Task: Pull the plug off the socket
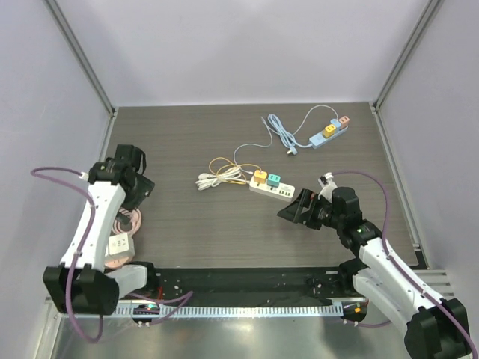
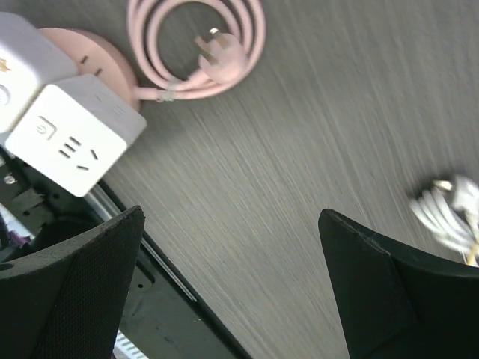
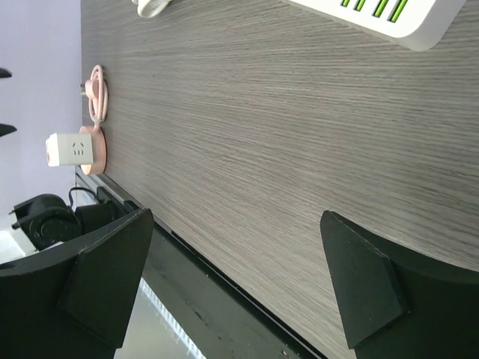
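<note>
A white power strip (image 1: 278,191) lies mid-table with a yellow plug (image 1: 260,177) and a teal plug (image 1: 274,180) pushed into its top. Its end with green ports (image 3: 389,16) shows in the right wrist view. My right gripper (image 1: 290,212) (image 3: 236,288) hovers open just in front of that strip, nothing between its fingers. My left gripper (image 1: 141,188) (image 2: 232,288) hangs open over bare table at the left. Below it a white cube adapter (image 2: 75,138) sits plugged into a round pink socket (image 2: 101,52).
A blue strip (image 1: 318,140) with yellow and pink plugs lies at the back right, its cable looping toward the centre. A bundled white cable (image 1: 212,180) lies left of the white strip. A pink cable coil (image 2: 196,41) rests beside the pink socket. The black rail (image 1: 247,280) borders the near edge.
</note>
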### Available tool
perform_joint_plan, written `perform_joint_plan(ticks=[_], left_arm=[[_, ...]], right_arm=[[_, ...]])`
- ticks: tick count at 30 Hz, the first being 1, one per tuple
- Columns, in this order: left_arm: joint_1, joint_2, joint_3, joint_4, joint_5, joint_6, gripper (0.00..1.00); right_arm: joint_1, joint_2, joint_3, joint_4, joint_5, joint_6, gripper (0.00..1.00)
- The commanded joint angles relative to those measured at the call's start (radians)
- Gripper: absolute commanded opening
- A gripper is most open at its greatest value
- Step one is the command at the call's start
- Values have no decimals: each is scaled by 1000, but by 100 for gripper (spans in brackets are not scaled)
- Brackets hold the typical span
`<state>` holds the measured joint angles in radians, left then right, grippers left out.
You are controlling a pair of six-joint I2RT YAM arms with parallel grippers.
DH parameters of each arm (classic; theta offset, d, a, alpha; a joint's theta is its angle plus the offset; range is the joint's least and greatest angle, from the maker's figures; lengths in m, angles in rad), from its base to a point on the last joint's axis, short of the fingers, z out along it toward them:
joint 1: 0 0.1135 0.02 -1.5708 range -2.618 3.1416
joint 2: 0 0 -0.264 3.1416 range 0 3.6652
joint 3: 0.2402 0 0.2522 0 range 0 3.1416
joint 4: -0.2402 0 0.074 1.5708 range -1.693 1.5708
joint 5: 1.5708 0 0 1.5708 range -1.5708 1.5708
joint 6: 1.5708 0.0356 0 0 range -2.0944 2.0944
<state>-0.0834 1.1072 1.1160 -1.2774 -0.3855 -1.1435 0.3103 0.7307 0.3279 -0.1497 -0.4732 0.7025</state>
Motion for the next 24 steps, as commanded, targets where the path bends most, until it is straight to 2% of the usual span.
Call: perform_joint_plan(ticks=[1, 3, 6, 7, 11, 18, 21, 24], left_arm=[[59, 124, 70, -13, -47, 10, 100], [66, 176, 102, 50, -99, 80, 100], [80, 256, 81, 117, -154, 97, 100], [112, 269, 62, 147, -139, 102, 99], [198, 338, -30, 252, -23, 91, 86], [218, 367, -111, 414, -1, 90, 81], [224, 402, -105, 397, 7, 79, 79], [235, 451, -91, 305, -42, -7, 70]], right_arm=[[-5, 16, 65, -14, -33, -40, 100], [-4, 22, 76, -34, -33, -54, 100], [-4, 32, 103, -69, -36, -80, 100], [-4, 30, 115, -77, -33, -84, 100], [-4, 13, 128, -97, -4, -107, 100], [-2, 18, 131, -99, 11, -123, 100], [-4, 24, 140, -99, 16, -130, 100], [-4, 33, 149, -102, 27, -141, 100]])
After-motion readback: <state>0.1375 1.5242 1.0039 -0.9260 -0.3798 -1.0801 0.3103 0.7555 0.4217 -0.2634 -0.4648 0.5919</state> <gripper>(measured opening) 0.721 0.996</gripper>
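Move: The pink plug, prongs up, lies some 15 cm below the left hand, about 6 cm ahead and 7 cm to its left. Its coiled pink cord centres level with the plug and roughly 2 cm farther left. The white cube adapter stands about 7 cm nearer the base than the plug and 3 cm left of it. From the right hand, the plug is around 44 cm to the left, 4 cm ahead and 9 cm down. Over the pink plug in its coil the left hand comes down about 11 cm, first also swinging forward and left, some 5 cm each way, then sinking mostly straight. The wrist tips the fingers nearer to vertical and turns a little counter-clockwise, some 15 degrees in all, while the wide-open fingers close to roughly three quarters, the plug still below their tips. ##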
